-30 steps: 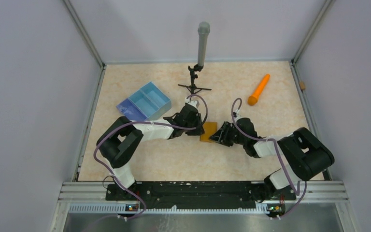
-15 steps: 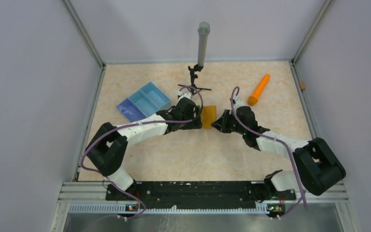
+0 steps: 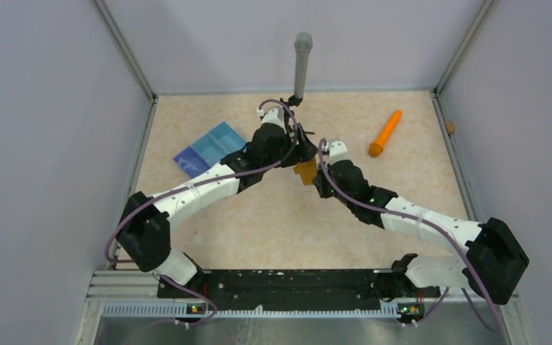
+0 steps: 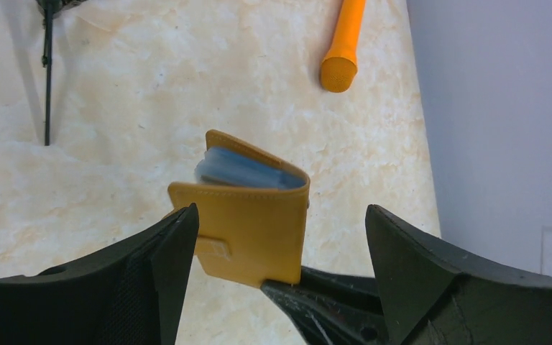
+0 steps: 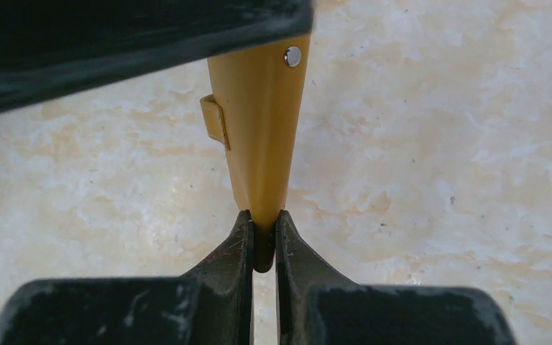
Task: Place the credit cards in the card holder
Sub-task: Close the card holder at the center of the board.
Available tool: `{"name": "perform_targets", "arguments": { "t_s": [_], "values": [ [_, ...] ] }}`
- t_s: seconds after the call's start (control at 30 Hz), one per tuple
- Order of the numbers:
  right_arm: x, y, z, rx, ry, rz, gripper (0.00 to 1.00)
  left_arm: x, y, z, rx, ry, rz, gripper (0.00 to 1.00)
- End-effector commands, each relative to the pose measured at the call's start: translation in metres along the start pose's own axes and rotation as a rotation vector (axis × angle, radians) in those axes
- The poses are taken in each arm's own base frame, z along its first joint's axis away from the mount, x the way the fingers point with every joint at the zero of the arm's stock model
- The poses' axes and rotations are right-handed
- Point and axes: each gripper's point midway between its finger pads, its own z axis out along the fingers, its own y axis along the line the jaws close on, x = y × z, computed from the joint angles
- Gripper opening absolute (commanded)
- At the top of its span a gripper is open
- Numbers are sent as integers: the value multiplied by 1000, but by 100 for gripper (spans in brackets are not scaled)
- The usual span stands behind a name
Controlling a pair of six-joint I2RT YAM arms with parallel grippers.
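The mustard-orange card holder (image 3: 305, 171) is held up off the table, folded, its snap tab (image 4: 212, 248) facing the left wrist camera. My right gripper (image 5: 262, 233) is shut on its lower edge; in the top view this gripper (image 3: 315, 180) is just right of the holder. My left gripper (image 4: 280, 215) stands wide open around the holder, its fingers (image 4: 165, 266) apart from it on both sides. Bluish-grey layers (image 4: 248, 169) show at the holder's open top; I cannot tell whether they are credit cards or pockets. No loose credit cards are in view.
An orange cone-shaped stick (image 3: 385, 134) lies at the back right, also in the left wrist view (image 4: 343, 43). A blue divided tray (image 3: 212, 147) sits at the back left. A black stand with a grey tube (image 3: 301, 65) rises behind my left gripper (image 3: 298, 151).
Both arms have reached further back with the card holder. The right gripper has shut on its edge, and the left gripper has opened wide and let go.
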Motion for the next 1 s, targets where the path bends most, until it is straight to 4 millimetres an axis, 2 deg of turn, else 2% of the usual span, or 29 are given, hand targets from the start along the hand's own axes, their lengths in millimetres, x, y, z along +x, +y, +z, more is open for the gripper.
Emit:
{"name": "perform_targets", "arguments": {
  "t_s": [0.0,0.13,0.33,0.47,0.5,0.6,0.7,0.77,0.8,0.83,0.87,0.9,0.93,0.97],
  "values": [
    [-38,3,-13,107,-106,-81,0,1,-18,10,102,5,-59,89],
    [-37,11,-15,121,-117,-113,0,14,-7,16,78,34,-86,87],
    [-30,24,-14,142,-120,-177,0,28,2,26,47,78,-83,73],
    [-28,31,-14,198,-131,-253,0,37,5,31,47,112,-86,68],
    [-28,33,-14,207,-133,-268,0,41,6,32,49,127,-87,65],
    [-27,35,-13,248,-129,-295,0,48,8,35,51,155,-88,47],
    [-26,35,-14,280,-126,-310,0,51,12,34,42,158,-93,25],
    [-26,37,-17,279,-124,-317,13,49,16,32,31,149,-99,10],
    [-26,36,-19,278,-122,-313,24,46,17,31,30,139,-103,5],
    [-26,36,-21,275,-118,-307,41,42,18,31,30,129,-106,1],
    [-26,34,-25,274,-111,-300,49,38,19,29,32,119,-111,0],
    [-26,33,-30,268,-105,-291,62,33,21,28,36,106,-115,0],
    [-28,31,-35,259,-104,-279,72,28,23,26,42,90,-116,0],
    [-29,29,-40,239,-99,-271,78,20,24,24,59,68,-115,0]
  ]
}}
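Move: The card holder, pinched by the right fingers at its lower edge, is in the air: its middle lies about 3 cm back, 1 cm right and 6 cm below the open left hand. From the right hand it is some 2 cm ahead, 3 cm left and 1 cm up. On the table, counted from the left hand, the tripod stands about 19 cm ahead and 6 cm left, and the orange microphone 18 cm ahead and 26 cm right, both nearly 20 cm lower. Down some 6 cm and slightly right comes the left hand, tilting about 10 degrees nose-down and closing its wide-open fingers to pinch the card holder's upper part. The right hand, still pinching its lower edge, eases back about 2.5 cm and rolls some 25 degrees, left side down, then opens and lets go once the left has it. ##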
